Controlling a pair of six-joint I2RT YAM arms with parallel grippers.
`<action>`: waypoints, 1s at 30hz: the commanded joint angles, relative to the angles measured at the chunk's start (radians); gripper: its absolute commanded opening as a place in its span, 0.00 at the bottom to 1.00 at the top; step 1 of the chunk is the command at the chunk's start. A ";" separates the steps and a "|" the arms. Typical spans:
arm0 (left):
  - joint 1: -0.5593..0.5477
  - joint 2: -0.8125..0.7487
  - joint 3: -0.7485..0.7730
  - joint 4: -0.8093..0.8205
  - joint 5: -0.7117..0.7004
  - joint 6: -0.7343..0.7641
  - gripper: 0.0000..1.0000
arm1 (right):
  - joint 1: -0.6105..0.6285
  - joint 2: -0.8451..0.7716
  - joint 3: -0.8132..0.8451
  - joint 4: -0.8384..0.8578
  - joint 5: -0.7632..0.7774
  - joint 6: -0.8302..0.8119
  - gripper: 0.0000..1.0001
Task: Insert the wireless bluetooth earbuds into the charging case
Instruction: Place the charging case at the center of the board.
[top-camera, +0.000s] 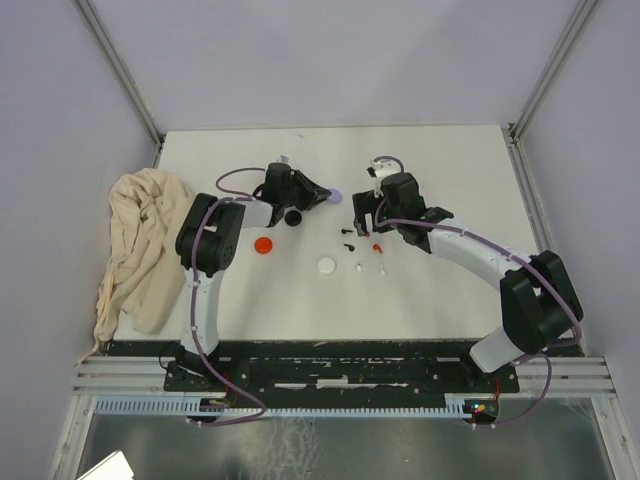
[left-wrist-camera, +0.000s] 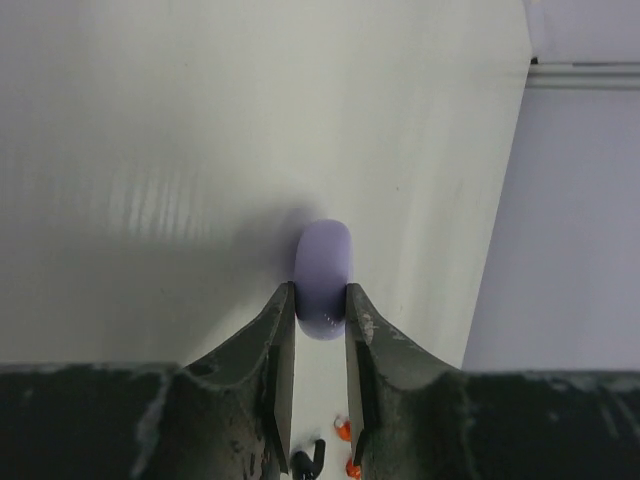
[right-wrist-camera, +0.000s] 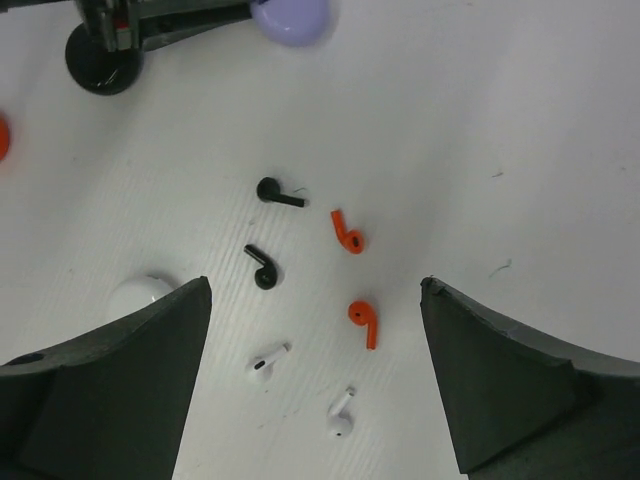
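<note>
My left gripper (left-wrist-camera: 321, 296) is shut on a lilac round charging case (left-wrist-camera: 323, 270), held on edge at the table's far middle (top-camera: 334, 197). The wireless bluetooth earbuds lie loose on the white table below my right gripper (right-wrist-camera: 315, 292), which hangs open above them and touches none. In the right wrist view there are two black earbuds (right-wrist-camera: 278, 193) (right-wrist-camera: 261, 268), two red ones (right-wrist-camera: 348, 232) (right-wrist-camera: 365, 322) and two white ones (right-wrist-camera: 268, 360) (right-wrist-camera: 341, 415). In the top view my right gripper (top-camera: 365, 216) stands just right of the lilac case.
A black round case (top-camera: 294, 216) lies beside the left gripper. A red case (top-camera: 263, 245) and a white case (top-camera: 326, 265) sit nearer the front. A crumpled beige cloth (top-camera: 140, 245) covers the table's left edge. Grey walls close in the table on three sides.
</note>
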 joint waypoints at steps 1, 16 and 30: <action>0.004 0.009 0.050 -0.071 -0.003 0.119 0.10 | 0.032 0.032 0.044 0.013 -0.156 -0.026 0.93; 0.061 -0.060 -0.014 -0.091 0.005 0.166 0.61 | 0.215 0.158 0.133 -0.067 -0.088 -0.068 0.94; 0.224 -0.369 -0.232 -0.013 -0.021 0.141 0.70 | 0.229 0.481 0.466 -0.089 -0.092 -0.140 0.94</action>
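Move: The left hand still pinches the purple case just above the board: its spot lies about 1 cm ahead, 1 cm right and 2 cm below, with the black case some 5 cm back and 10 cm left of that hand. From the open right hand the black case is roughly 9 cm ahead, 18 cm left and 9 down. At similar depth, the white case sits 2 cm back and 10 left, the purple one 14 ahead and 8 left. The left fingers ease the purple case down about 1 cm, open and let go of it, then draw away leftwards some 10 cm, rising near the end. Meanwhile the right hand, fingers staying wide open, swings left and back while sinking, turning about 20 degrees counter-clockwise, then reaches forward and left towards the black case without touching it. ##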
